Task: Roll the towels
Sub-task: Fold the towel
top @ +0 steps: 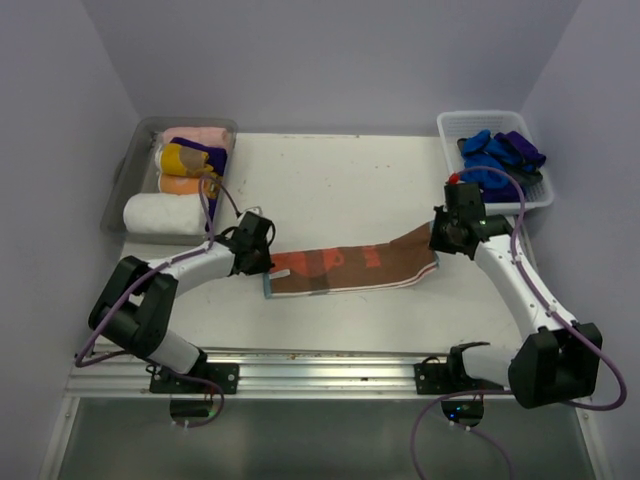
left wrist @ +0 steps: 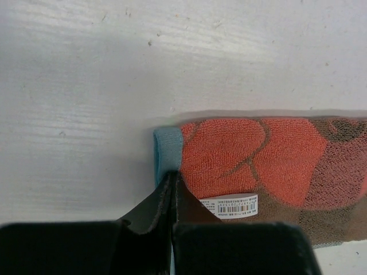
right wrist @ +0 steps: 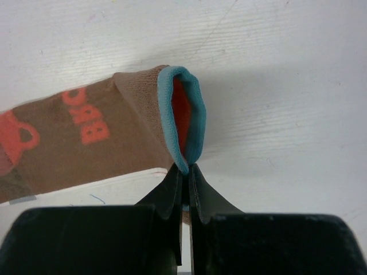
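Note:
A brown and orange towel (top: 350,268) with a teal hem lies folded into a long strip across the table's middle. My left gripper (top: 262,262) is shut on the towel's left end; in the left wrist view the gripper (left wrist: 172,177) pinches the teal hem (left wrist: 167,150) beside a white barcode label (left wrist: 230,206). My right gripper (top: 443,240) is shut on the towel's right end and holds it lifted off the table; in the right wrist view the gripper (right wrist: 185,170) clamps the teal edge (right wrist: 183,114), which loops open above the jaws.
A clear bin (top: 128,160) at the back left holds rolled towels in white, orange, yellow, purple and pink. A white basket (top: 530,195) at the back right holds blue towels. The metal rail (top: 320,375) runs along the near edge.

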{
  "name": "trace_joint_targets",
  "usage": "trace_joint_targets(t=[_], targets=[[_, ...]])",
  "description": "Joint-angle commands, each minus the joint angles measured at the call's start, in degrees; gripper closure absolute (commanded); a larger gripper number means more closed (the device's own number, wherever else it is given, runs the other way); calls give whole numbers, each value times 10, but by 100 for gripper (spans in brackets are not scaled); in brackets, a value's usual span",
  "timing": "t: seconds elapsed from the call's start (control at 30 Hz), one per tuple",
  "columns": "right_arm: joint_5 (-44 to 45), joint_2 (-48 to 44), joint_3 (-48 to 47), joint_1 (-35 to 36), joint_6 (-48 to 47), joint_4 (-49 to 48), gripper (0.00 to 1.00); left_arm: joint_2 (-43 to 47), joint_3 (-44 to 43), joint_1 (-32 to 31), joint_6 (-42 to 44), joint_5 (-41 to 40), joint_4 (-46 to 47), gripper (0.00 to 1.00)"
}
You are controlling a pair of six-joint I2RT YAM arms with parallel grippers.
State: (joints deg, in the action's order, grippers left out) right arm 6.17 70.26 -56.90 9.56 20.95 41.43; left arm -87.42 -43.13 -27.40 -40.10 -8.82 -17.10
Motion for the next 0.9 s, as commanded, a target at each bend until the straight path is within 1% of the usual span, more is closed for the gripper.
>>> trace_joint_targets(t=[0.0,0.07,0.1,0.17,0.2,0.27,0.3,0.33,0.4,0.43,0.5,0.53,0.6,0.63,0.73,0.87], targets=[[-16,-15,-33,25,3,7,100,-50,32,2,-12,24,15,100],[-16,-14,-40,48,22,3,100,-53,31,3,-8,41,31,100],[-13,-10,-43,85,30,-3,100,-57,30,3,-6,46,34,100],[-1,0,-56,125,60,-6,100,-64,22,2,-3,50,31,100],[-2,14,-60,162,71,-18,100,-65,21,2,-3,49,31,100],[-2,35,-73,199,98,-44,100,-62,21,2,0,53,33,100],[0,47,-80,237,105,-51,100,-61,23,2,0,54,33,100],[4,81,-99,257,116,-57,100,-61,24,2,2,57,34,100],[14,120,-123,301,126,-71,100,-64,24,2,5,61,36,100],[15,156,-144,312,128,-78,100,-64,24,3,5,64,38,100],[9,196,-168,342,137,-95,100,-66,27,2,5,73,44,100],[5,235,-194,350,139,-100,100,-65,27,2,5,78,45,100],[-2,269,-233,373,141,-105,100,-65,28,2,6,80,46,100],[-4,301,-246,379,143,-107,100,-65,28,2,7,81,47,100],[-16,341,-283,398,146,-111,100,-65,28,2,8,83,47,100],[-34,392,-308,415,153,-121,100,-67,29,2,10,86,49,100]])
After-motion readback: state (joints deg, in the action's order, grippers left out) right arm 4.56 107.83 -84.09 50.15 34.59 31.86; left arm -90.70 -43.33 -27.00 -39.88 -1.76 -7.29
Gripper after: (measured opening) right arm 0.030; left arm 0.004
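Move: The right hand already holds the towel's right end off the table; the towel's blue left hem, where it is being taken, lies about 41 cm to its left, roughly level front to back and some 13 cm below. The red lettering is about 16 cm to the right hand's left and 3 cm farther out, also 13 cm down. The left hand's shut fingertips are on that left hem, the white label about 4 cm to their right and 1 cm nearer. Keeping its pinch on the towel's right end, the right hand sweeps some 32 cm left over the towel towards the blue left hem, rising a couple of centimetres before sinking to about 4 cm below its starting height, and turns about 30 degrees counter-clockwise on the way. The left hand's shut fingertips stay pressed on the left end and drag it about 3 cm right and 2 cm forward, the hand tilting slightly with its left side down. ##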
